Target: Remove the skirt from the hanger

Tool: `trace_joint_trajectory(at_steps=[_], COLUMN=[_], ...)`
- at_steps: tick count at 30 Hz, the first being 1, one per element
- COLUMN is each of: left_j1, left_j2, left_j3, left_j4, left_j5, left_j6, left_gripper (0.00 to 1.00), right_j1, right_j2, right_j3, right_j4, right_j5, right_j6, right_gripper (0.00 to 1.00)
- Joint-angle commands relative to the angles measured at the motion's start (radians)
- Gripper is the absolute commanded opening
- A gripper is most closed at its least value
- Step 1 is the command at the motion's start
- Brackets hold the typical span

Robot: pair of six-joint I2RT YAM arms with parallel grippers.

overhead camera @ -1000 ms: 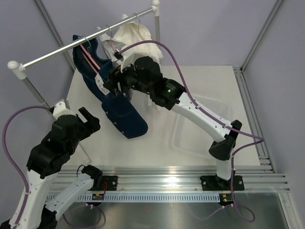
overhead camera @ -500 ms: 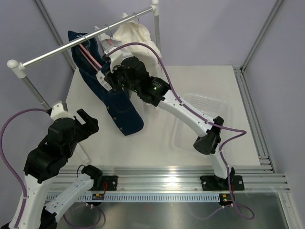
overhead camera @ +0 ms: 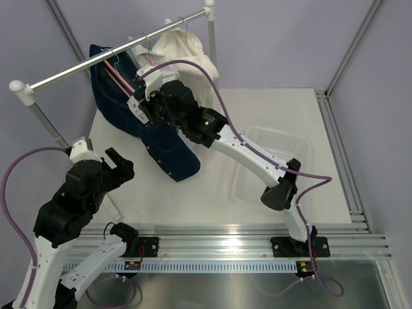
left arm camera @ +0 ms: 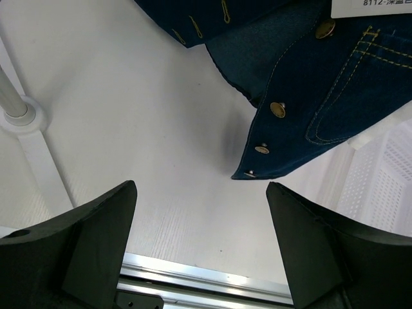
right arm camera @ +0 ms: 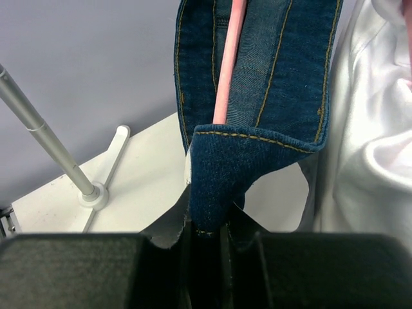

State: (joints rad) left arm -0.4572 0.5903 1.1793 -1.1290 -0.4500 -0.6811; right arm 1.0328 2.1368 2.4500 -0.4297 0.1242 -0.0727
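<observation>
A dark blue denim skirt (overhead camera: pixel 164 145) hangs from a pink hanger (overhead camera: pixel 121 72) on the metal rail (overhead camera: pixel 77 71), its hem hanging above the white table. My right gripper (overhead camera: pixel 145 108) is up at the waistband. In the right wrist view its jaws (right arm camera: pixel 207 233) are shut on a fold of the skirt's waistband (right arm camera: pixel 257 71), just below the pink hanger bar (right arm camera: pixel 226 71). My left gripper (overhead camera: pixel 116 161) stands open low at the near left, nothing between its fingers (left arm camera: pixel 201 190). It looks at the skirt's buttoned hem (left arm camera: pixel 302 90).
A white garment (overhead camera: pixel 187 48) hangs on a second hanger at the right of the rail, close behind the skirt. A clear plastic tray (overhead camera: pixel 273 164) lies on the table at the right. The rail's left post and foot (left arm camera: pixel 22 119) stand near my left gripper.
My right gripper has closed on the skirt's waistband and shifted a little down and left, swinging the skirt slightly. The left arm has barely moved.
</observation>
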Motion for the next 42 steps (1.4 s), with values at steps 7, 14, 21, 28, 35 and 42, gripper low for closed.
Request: trace_joint_trajectory(at_steps=[7,14,21,28,35,42], left_j1=[-0.005,-0.005,-0.003,-0.003,-0.003,-0.003], left_j2=[-0.032,-0.040,-0.038,-0.041,-0.043,-0.052], left_j3=[-0.010,-0.004,0.005,0.019,0.104,0.167], left_j4=[0.051,0.051,0.055,0.057,0.084,0.188], left_j5=[0.040,0.062,0.083,0.099,0.149,0.264], left_j6=[0.006,0.002,0.008,0.023,0.055,0.067], left_gripper=[0.87,0.86,0.86,0.85,0.83,0.80], right_j1=[0.009,0.007,0.007,0.009,0.009,0.009], right_j2=[-0.167,-0.216,-0.279,-0.273,-0.421,-0.552], right_j3=[-0.025,-0.077,-0.183,-0.148,-0.362,-0.511], right_j4=[0.199,0.284,0.455,0.465,0.500,0.491], right_j5=[0.084,0.052,-0.009,-0.044,-0.072,-0.113], right_j6=[0.030,0.091,0.119,0.134,0.151,0.160], right_gripper=[0.00,0.00,0.00,0.00,0.00,0.00])
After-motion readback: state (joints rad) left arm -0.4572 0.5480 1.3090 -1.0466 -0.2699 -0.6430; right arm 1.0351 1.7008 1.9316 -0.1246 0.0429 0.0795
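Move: My right hand already pinches the skirt's waistband. The pink hanger's middle is about 7 cm left of it, 6 cm farther out and 5 cm higher; the rail above that is some 9 cm ahead, 8 cm left and 15 cm up. The white garment hangs about 13 cm ahead, level sideways, and the paper tag sits 2 cm to the left. From my empty left hand, the hanger lies about 23 cm ahead, 1 cm right and 16 cm up. Keeping the waistband pinched, I lift my right hand about 8 cm, drifting right, while its left-pointing fingertips tip up some 15 degrees; then I pull the skirt back and to the right. Late on, my left hand rises about 7 cm, open and free of the cloth, easing right as its fingers tip up and turn slightly clockwise. ##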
